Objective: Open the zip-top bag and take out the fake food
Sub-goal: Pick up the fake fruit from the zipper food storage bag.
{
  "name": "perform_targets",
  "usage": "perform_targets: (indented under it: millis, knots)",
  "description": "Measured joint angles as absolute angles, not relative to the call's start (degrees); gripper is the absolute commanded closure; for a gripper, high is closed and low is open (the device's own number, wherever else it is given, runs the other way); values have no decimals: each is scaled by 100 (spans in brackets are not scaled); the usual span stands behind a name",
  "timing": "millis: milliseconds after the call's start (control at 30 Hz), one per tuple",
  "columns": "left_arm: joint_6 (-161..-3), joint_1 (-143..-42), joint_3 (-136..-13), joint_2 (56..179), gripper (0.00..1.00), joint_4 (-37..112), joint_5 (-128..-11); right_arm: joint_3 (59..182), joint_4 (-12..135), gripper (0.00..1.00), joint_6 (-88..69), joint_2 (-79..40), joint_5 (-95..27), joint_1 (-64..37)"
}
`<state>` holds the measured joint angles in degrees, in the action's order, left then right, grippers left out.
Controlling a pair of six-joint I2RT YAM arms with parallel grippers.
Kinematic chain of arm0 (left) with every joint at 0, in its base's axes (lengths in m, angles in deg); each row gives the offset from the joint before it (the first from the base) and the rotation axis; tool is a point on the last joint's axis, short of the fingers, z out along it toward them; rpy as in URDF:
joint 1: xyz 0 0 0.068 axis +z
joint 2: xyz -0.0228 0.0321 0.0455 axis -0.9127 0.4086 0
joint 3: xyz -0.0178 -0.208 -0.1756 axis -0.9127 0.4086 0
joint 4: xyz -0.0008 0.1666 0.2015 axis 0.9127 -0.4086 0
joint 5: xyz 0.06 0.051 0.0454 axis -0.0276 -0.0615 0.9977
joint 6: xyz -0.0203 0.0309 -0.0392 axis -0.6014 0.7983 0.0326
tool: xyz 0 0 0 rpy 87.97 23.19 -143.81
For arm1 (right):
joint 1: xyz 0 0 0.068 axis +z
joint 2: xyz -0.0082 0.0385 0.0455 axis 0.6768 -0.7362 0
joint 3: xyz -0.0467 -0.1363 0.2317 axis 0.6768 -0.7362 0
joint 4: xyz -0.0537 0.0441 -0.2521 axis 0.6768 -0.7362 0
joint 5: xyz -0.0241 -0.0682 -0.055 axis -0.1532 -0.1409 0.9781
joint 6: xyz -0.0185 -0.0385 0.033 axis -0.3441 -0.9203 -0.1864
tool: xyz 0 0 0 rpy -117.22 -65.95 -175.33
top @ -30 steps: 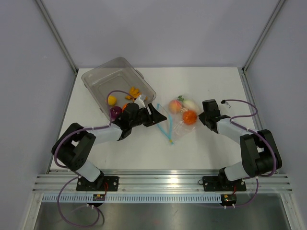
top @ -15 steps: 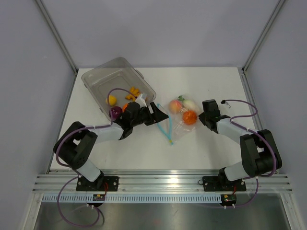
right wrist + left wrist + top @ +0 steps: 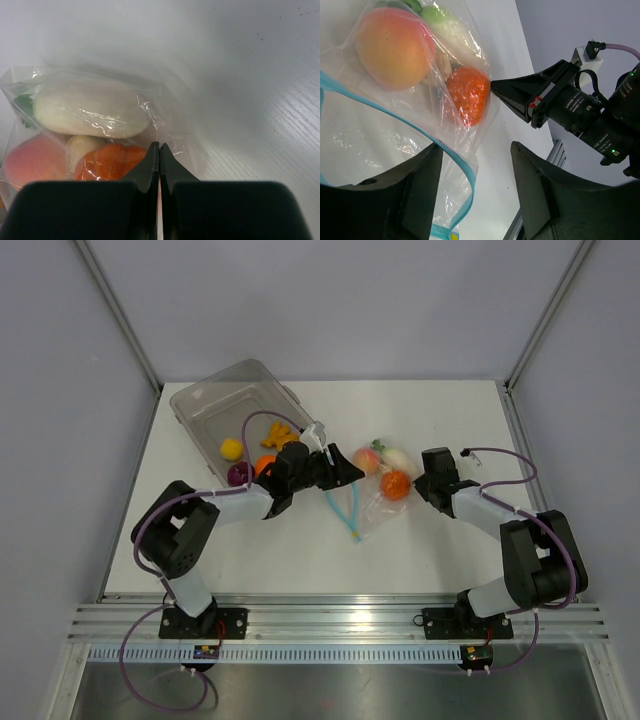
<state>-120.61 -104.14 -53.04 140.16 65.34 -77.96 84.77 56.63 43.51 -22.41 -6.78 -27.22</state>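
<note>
The zip-top bag (image 3: 372,512) lies mid-table, its light-blue zip strip (image 3: 346,510) gaping toward the left arm. Fake food sits inside it: a peach (image 3: 366,462), a white vegetable (image 3: 397,457) and an orange piece (image 3: 396,484). My left gripper (image 3: 348,475) is open at the bag's mouth. In the left wrist view the zip strip (image 3: 466,172) curls between its fingers (image 3: 540,190), with the peach (image 3: 395,47) and the orange piece (image 3: 467,95) just beyond. My right gripper (image 3: 159,148) is shut on the bag's far corner, next to the orange piece (image 3: 112,162).
A rigid clear tub (image 3: 212,398) stands at the back left, holding a yellow piece (image 3: 231,448), an orange piece (image 3: 276,434) and a purple piece (image 3: 238,473). Metal posts frame the table's back corners.
My left gripper has moved right, away from the tub and up to the bag's open mouth. The right gripper and the bag's corner have stayed put.
</note>
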Motion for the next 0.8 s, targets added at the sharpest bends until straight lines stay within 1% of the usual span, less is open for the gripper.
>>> perform_targets:
  millis: [100, 133, 267, 300, 567, 600, 633, 700, 800]
  knots:
    - [-12044, -10414, -5313, 14057, 57, 6489, -7823, 8477, 5663, 100, 4351, -2241, -678, -2719]
    - [-12037, -10414, -5313, 14086, 65, 6486, -7842, 8477, 5661, 100, 4351, -2241, -676, -2719]
    - [-12022, -10412, -5313, 14178, 78, 6458, -7969, 8477, 5661, 100, 4353, -2241, -672, -2722]
    - [-12015, -10414, -5313, 14193, 83, 6456, -8011, 8477, 5661, 100, 4353, -2241, -667, -2722]
    - [-12079, -10375, -5313, 14195, 89, 6611, -8363, 8495, 5549, 100, 4423, -2241, -556, -2722]
    - [-12118, -10364, -5310, 14195, 91, 6661, -8411, 8510, 5505, 100, 4445, -2241, -514, -2722]
    - [-12168, -10335, -5308, 14195, 95, 6718, -8483, 8523, 5466, 100, 4464, -2241, -466, -2722]
    - [-12280, -10279, -5293, 14195, 100, 6851, -8594, 8547, 5405, 100, 4517, -2241, -388, -2722]
    - [-12512, -10126, -5203, 14195, 100, 7153, -8784, 8554, 5313, 100, 4593, -2241, -300, -2722]
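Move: The upper blue rim of the open zip-top bag lies just under the left hand, about 2 cm below and 1 cm back. From that hand the peach in the bag sits roughly 8 cm ahead and 4 cm right, the orange-red fruit some 4 cm ahead and 10 cm right, both about 6 cm lower. From the right hand, closed on the bag's far end, the rim lies about 15 cm left, 4 cm back and 3 cm higher. Left hand dips 1.5 cm, pinches the bag's blue rim, rises about 2.5 cm; right keeps its pinch, easing right. ##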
